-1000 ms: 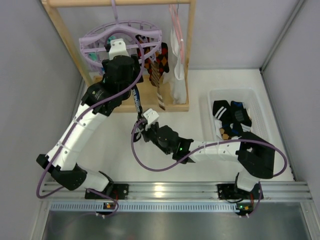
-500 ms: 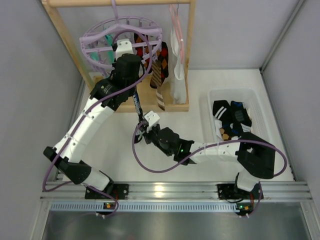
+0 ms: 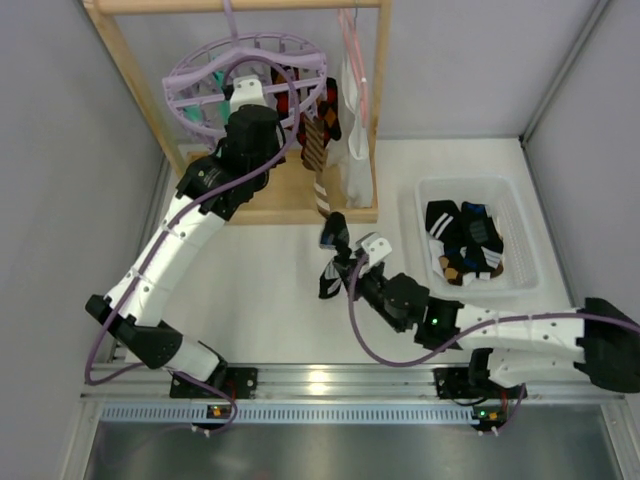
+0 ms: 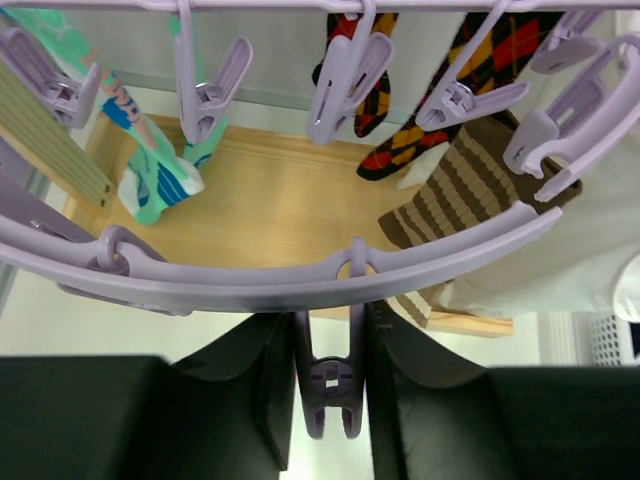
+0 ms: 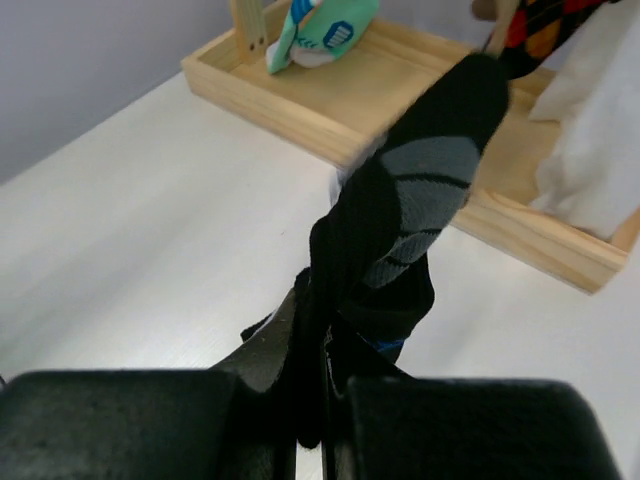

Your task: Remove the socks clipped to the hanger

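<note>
The lavender hanger point(image 3: 200, 68) hangs from the wooden rack, its ring point(image 4: 250, 288) crossing the left wrist view. My left gripper point(image 4: 328, 360) is opening around one empty lavender clip point(image 4: 330, 385) under the ring. Still clipped are a teal sock point(image 4: 150, 175), a black sock with orange and red diamonds point(image 4: 425, 125) and a brown striped sock point(image 4: 455, 195). My right gripper point(image 3: 345, 268) is shut on a black-and-blue sock point(image 3: 331, 255) that hangs free of the hanger above the table. In the right wrist view this sock point(image 5: 400, 215) rises from the shut jaws.
A white bin point(image 3: 430, 190) holding several socks sits at the right. The rack's wooden base point(image 3: 290, 212) lies behind the right gripper. A white garment point(image 3: 355, 165) hangs from a pink wire hanger point(image 3: 352, 50) beside the lavender one.
My left gripper has shut on a clip and begun to open again. The black-and-blue sock came off the hanger, and my right gripper carried it to the right, away from the rack.
</note>
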Tool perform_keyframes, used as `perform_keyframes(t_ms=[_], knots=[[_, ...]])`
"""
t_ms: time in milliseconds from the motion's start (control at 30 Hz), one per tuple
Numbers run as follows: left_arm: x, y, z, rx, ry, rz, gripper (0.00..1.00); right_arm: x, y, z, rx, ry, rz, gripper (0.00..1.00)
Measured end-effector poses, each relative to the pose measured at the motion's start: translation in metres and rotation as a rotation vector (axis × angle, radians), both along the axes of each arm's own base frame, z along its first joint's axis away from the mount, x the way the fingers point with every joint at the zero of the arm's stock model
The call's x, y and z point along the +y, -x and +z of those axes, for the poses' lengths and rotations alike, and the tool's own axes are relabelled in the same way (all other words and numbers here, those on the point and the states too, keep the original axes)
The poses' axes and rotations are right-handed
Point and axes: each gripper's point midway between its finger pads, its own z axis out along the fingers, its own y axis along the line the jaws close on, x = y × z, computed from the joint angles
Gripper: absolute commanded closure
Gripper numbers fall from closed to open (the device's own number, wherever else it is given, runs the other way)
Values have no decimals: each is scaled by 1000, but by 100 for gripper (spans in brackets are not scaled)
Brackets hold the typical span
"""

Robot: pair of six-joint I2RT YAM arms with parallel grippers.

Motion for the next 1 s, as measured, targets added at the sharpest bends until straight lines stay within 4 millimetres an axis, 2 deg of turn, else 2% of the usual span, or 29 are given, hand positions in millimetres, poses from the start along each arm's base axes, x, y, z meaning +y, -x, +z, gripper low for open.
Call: perform_keyframes(t_ms=[33, 67, 167, 200, 300, 400, 467, 533, 600, 700, 767, 833, 867, 933, 967, 1000], knots=[[-2, 1, 0, 1, 7, -10, 52, -10, 1, 10, 1, -15, -17, 100], [-4, 1, 0, 3, 15, -24, 48, -21, 2, 20, 4, -30, -37, 100], [-9, 9, -4, 19, 31, -74, 25, -53, 3, 55, 22, -66, -97, 100], [-9, 13, -5, 23, 36, -92, 3, -63, 2, 67, 29, -81, -117, 100], [-9, 30, -11, 39, 56, -144, 2, -102, -5, 107, 43, -108, -208, 100], [-5, 51, -12, 40, 80, -194, 2, -153, -25, 140, 50, -106, -365, 100], [1, 69, -11, 30, 97, -225, 2, -190, -40, 150, 55, -86, -491, 100], [9, 88, -9, 10, 113, -250, 2, -227, -55, 150, 68, -48, -630, 100], [18, 105, -8, -10, 121, -271, 2, -255, -68, 141, 96, 0, -742, 100], [34, 129, -9, -50, 135, -281, 2, -297, -97, 104, 201, 94, -879, 100], [44, 141, -16, -64, 137, -272, 2, -314, -114, 70, 293, 140, -913, 100], [57, 151, -28, -68, 127, -246, 2, -320, -121, 21, 413, 206, -908, 99], [64, 154, -33, -74, 122, -227, 2, -317, -122, -4, 472, 234, -882, 84], [75, 159, -48, -68, 103, -187, 2, -309, -117, -46, 577, 283, -825, 73], [81, 161, -56, -65, 91, -163, 2, -305, -114, -63, 626, 301, -798, 34], [86, 162, -62, -63, 83, -145, 2, -301, -113, -74, 665, 308, -779, 25]])
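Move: Between the left pads sits the hanger's now empty front clip, with the striped sock hanging some 9 cm to its right, 8 cm farther out and 12 cm lower; the teal sock is about 14 cm left, 12 cm ahead and 12 cm below. The black sock is already in the right fingers; from that hand, the white basket lies roughly 35 cm right, 11 cm ahead and 16 cm down, the striped sock about 19 cm ahead and 5 cm left, slightly higher. Carrying the black sock to the basket, the right hand swings about 30 cm right and some 10 cm forward, arching up about 15 cm, then dropping steeply while turning clockwise and tipping down; its fingers start opening over the basket. The left fingers open wide, let go of the clip and back off some 16 cm, veering left and sinking late. ##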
